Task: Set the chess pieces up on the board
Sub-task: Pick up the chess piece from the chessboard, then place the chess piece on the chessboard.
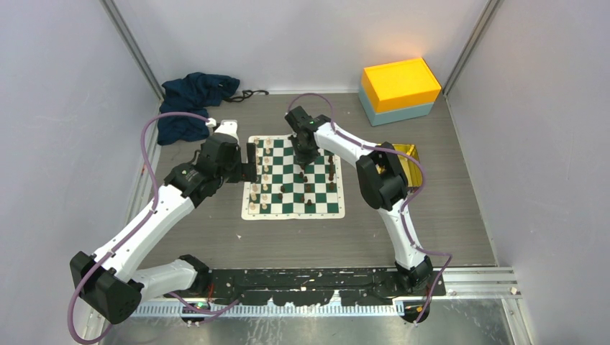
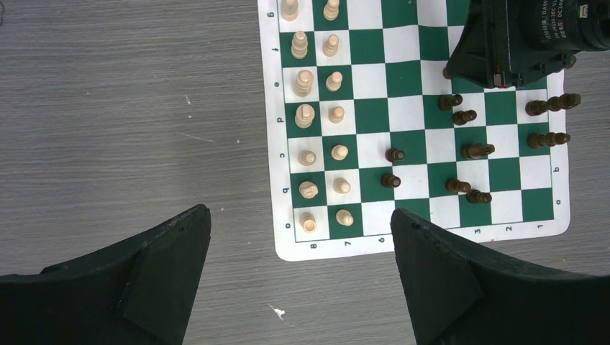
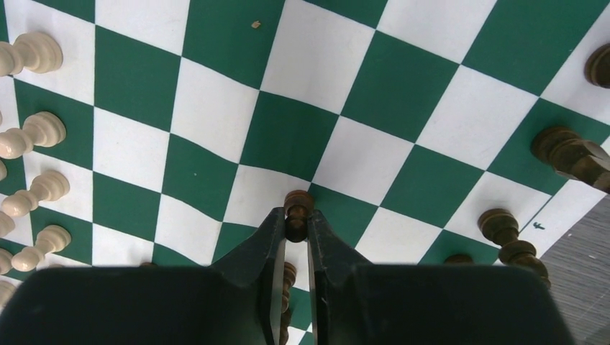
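Note:
The green and white board [image 1: 293, 180] lies mid-table. Cream pieces [image 1: 265, 175] stand in two columns along its left side, also in the left wrist view [image 2: 320, 115]. Dark pieces [image 1: 316, 180] are scattered over its middle and right, standing upright. My right gripper [image 3: 296, 223] is over the board's far middle [image 1: 305, 157], shut on a small dark piece [image 3: 297, 212] held over the squares. My left gripper [image 2: 301, 237] is open and empty, above the table just off the board's left edge [image 1: 248, 171].
An orange and teal box [image 1: 399, 90] stands at the back right. A gold tray [image 1: 407, 152] lies right of the board behind the right arm. A dark blue cloth [image 1: 190, 100] lies at the back left. Walls close in three sides.

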`<state>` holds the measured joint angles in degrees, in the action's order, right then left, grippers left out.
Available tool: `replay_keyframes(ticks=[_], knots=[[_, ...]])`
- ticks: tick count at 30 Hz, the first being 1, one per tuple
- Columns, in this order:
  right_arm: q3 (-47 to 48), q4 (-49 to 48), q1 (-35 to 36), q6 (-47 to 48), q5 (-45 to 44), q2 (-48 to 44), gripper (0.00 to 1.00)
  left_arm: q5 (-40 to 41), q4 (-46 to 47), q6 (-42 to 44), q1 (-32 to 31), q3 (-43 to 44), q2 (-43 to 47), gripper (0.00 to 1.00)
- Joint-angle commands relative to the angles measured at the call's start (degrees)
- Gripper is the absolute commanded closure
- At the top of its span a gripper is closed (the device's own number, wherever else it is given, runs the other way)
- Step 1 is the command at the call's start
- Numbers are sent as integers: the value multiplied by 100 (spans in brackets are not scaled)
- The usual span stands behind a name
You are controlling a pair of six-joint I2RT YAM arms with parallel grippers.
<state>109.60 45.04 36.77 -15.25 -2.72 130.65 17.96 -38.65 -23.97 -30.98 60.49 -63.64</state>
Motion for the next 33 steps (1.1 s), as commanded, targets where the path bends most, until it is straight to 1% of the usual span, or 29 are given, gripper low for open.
replay_keyframes(ticks=[1,9,22,33], knots=[[294,-59,-103,41,-271,-218,97,67,60,6,31,24,51,4],[633,-82,-377,33,-458,-105,98,59,47,5,31,26,62,4],[1392,37,-740,29,-773,457,98,50,36,-11,31,-14,79,4],[1627,-47,-795,44,-853,708,98,65,58,19,35,3,54,4]])
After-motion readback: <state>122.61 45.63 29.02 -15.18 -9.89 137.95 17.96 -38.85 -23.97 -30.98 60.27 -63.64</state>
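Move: The right gripper already grips a dark pawn. The empty square for it, beside the dark corner rook, lies about 10 cm ahead, 6 cm to the right and 2 cm below; the rook is 4 cm right of that square. Two more dark pawns stand behind this gripper, one 3 cm straight back, the other 5 cm back and 1 cm right. From the left gripper the square is about 21 cm ahead, 23 cm right and 19 cm below. Carry the gripped dark pawn with the right gripper about 9 cm forward and 5 cm right, towards the empty far-row square beside the dark rook. Arc up some 3 cm on the way, then sink about 2 cm and ease to a stop low over the board, turning the wrist roughly 10 degrees clockwise and keeping the fingers closed. ##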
